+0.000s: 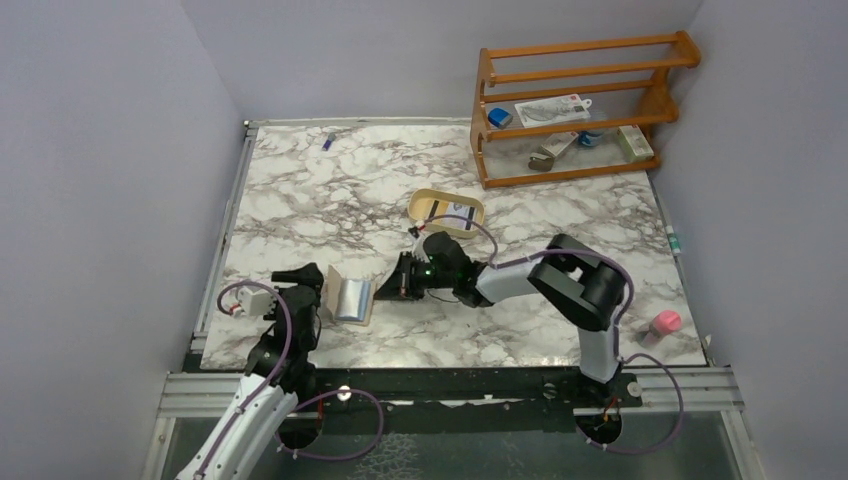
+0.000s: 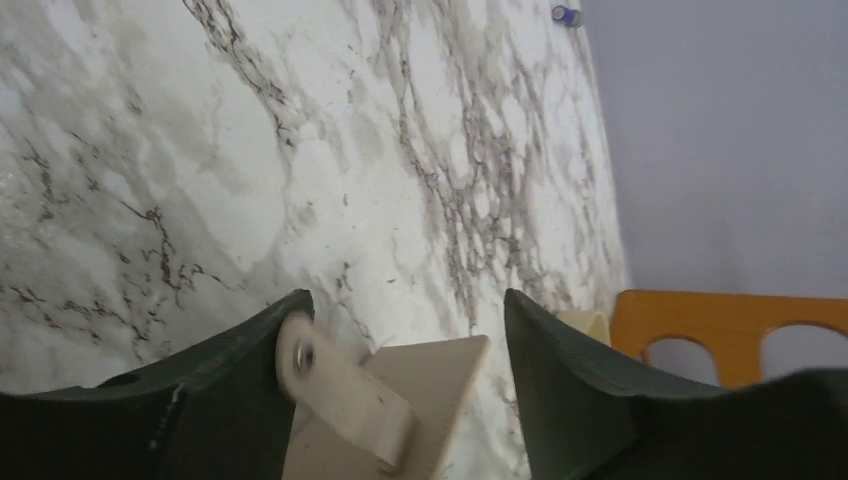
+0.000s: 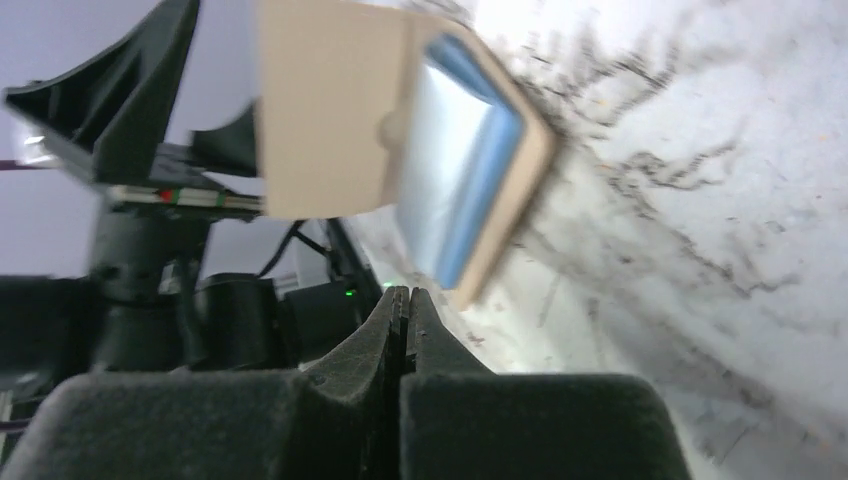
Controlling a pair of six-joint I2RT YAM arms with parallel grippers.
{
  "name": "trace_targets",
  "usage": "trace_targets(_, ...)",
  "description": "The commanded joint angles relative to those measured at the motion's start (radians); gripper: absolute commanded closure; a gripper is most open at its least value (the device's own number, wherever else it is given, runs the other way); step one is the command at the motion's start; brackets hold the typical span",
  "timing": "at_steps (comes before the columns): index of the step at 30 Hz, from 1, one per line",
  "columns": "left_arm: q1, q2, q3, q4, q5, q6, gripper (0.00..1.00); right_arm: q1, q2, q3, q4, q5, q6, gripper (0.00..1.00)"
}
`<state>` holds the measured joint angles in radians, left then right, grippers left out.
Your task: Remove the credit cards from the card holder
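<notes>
The tan card holder (image 1: 333,292) lies unfolded on the marble near the left arm, one flap standing upright. Pale blue and whitish credit cards (image 1: 354,298) sit in its lying half; the right wrist view shows them (image 3: 460,165) tucked in the holder (image 3: 330,110). My left gripper (image 1: 312,292) is open around the raised flap (image 2: 450,385). The snap tab (image 2: 340,385) leans on the left finger and the right finger stands apart. My right gripper (image 1: 388,287) is shut, nothing between its fingertips (image 3: 407,292), just right of the holder's open edge.
An oval tan tray (image 1: 446,210) stands behind the right gripper. A wooden rack (image 1: 570,105) with small items stands at the back right. A pink object (image 1: 665,322) lies near the right edge, a small blue item (image 1: 327,141) at the far side.
</notes>
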<state>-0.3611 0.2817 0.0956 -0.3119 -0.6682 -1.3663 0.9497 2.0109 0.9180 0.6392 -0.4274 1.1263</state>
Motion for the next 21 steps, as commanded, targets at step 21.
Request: trace_targets(21,0.006,0.236,0.086,0.051,0.220,0.250,0.11,-0.056,-0.216,0.071,-0.435,0.090,-0.375,0.62)
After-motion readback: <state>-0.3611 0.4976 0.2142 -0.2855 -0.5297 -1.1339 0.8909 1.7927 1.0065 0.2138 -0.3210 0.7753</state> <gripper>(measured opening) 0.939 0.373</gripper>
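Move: Just beyond the left hand's opening fingers, within a centimetre or so to their right, is the strap tip. The card holder it belongs to is centred about 9 cm to this hand's right, 5 cm back and 6 cm below, with the raised flap some 6 cm right, 3 cm back and 4 cm lower. From the right hand, the card holder lies about 6 cm left, 2 cm back and 3 cm below; the tray is some 17 cm ahead, 14 cm right and 4 cm lower. Pulling away from the card holder with shut, empty fingers, the right hand climbs about 8 cm while moving forward and right, then sinks back roughly half that rise as its fingers part by a third. The left hand finishes opening wide, freeing the strap, then swings about 2.5 cm right towards the flap, turning clockwise and tipping its fingers down. ##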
